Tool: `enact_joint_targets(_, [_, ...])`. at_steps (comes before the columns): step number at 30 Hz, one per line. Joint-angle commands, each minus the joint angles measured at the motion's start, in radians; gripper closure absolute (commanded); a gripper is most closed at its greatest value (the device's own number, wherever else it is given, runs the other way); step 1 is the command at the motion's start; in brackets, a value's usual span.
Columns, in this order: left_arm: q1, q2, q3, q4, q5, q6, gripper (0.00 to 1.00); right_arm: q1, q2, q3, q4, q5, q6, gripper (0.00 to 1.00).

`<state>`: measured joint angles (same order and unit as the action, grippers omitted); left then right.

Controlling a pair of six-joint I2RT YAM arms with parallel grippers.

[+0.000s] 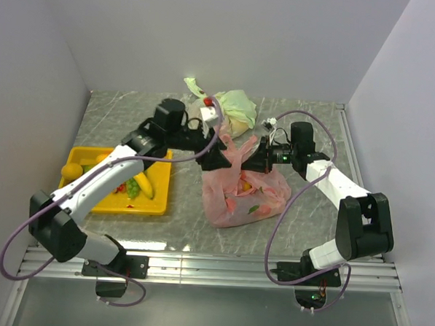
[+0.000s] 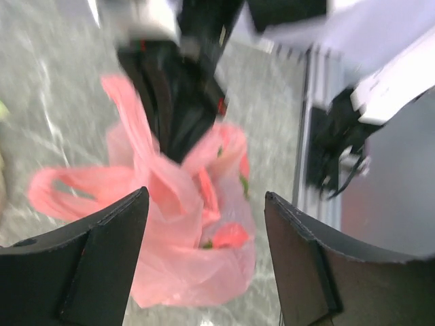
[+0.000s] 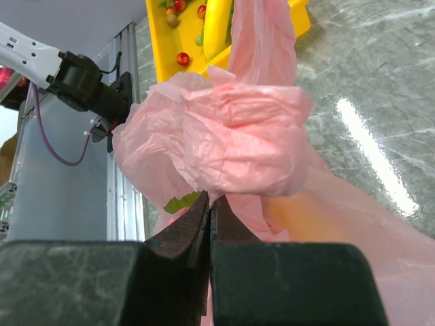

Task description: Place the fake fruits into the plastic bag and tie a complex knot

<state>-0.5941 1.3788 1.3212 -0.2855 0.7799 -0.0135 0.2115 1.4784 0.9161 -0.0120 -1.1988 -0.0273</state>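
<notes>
The pink plastic bag (image 1: 239, 197) stands mid-table with fake fruits (image 1: 246, 202) showing through it. A red strawberry (image 2: 231, 235) shows through the film in the left wrist view. My right gripper (image 1: 258, 159) is shut on a bunched fold of the plastic bag (image 3: 238, 132) at its top right, its tips (image 3: 212, 201) pinching the film. My left gripper (image 1: 212, 160) hangs open at the bag's top left. Its fingers (image 2: 109, 244) stand apart with the bag (image 2: 183, 224) below them and nothing held. More fake fruits, a banana (image 1: 145, 185) and an orange one (image 1: 71, 171), lie in the yellow tray.
The yellow tray (image 1: 157, 207) sits at the left, also seen from the right wrist (image 3: 160, 41). A pale green-and-white knotted bag (image 1: 235, 105) lies at the back centre. White walls close in the table on three sides.
</notes>
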Motion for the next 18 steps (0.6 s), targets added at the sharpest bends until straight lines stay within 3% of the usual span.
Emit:
enact_joint_targets(1, [-0.041,0.066,-0.048,-0.034,-0.122,0.087,0.26,0.009,-0.026,0.05,-0.065,-0.03,-0.063,1.0])
enact_joint_targets(6, [-0.061,0.16,-0.005,0.0,-0.192,0.118,0.32,0.014,-0.024,0.079,-0.176,-0.042,-0.175,1.0])
enact_joint_targets(9, [-0.072,0.229,0.033,0.008,-0.16,0.17,0.52,0.019,-0.02,0.101,-0.253,-0.05,-0.25,1.0])
enact_joint_targets(10, [-0.075,0.238,0.051,0.015,-0.147,0.173,0.6,0.022,-0.012,0.112,-0.284,-0.056,-0.311,0.96])
enact_joint_targets(11, [-0.073,0.247,0.061,0.023,-0.119,0.173,0.75,0.023,-0.007,0.121,-0.317,-0.07,-0.345,0.82])
enact_joint_targets(14, [-0.078,0.278,0.09,0.048,-0.076,0.17,0.94,0.026,0.022,0.167,-0.494,-0.088,-0.482,0.66])
enact_joint_targets(18, [-0.084,0.287,0.099,0.062,0.002,0.195,0.99,0.031,0.048,0.193,-0.496,-0.084,-0.491,0.55])
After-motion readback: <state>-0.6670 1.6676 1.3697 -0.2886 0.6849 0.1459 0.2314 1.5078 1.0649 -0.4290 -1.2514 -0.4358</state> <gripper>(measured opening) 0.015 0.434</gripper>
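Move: The left gripper is open above the pink bag's gathered neck. The plastic to grab lies about 11 cm below it, 3 cm farther forward and 4 cm to its right. The right fingertips are shut on that neck, some 2 cm to the right of the grab spot, which lies level with them. The pink bag's filled body lies about 24 cm below the left hand, 5 cm back and 8 cm right; the green bag stands some 22 cm ahead of it, roughly in line sideways. Drop the left gripper about 11 cm onto the bag's neck, easing forward and right some 4 cm each and tipping its fingers slightly farther down. Shut the fingers fully on the gathered plastic just beside the right fingertips, then lift about 1 cm. As the left closes, open the right nearly halfway, drawing it back about 2 cm and turning it slightly counter-clockwise. ##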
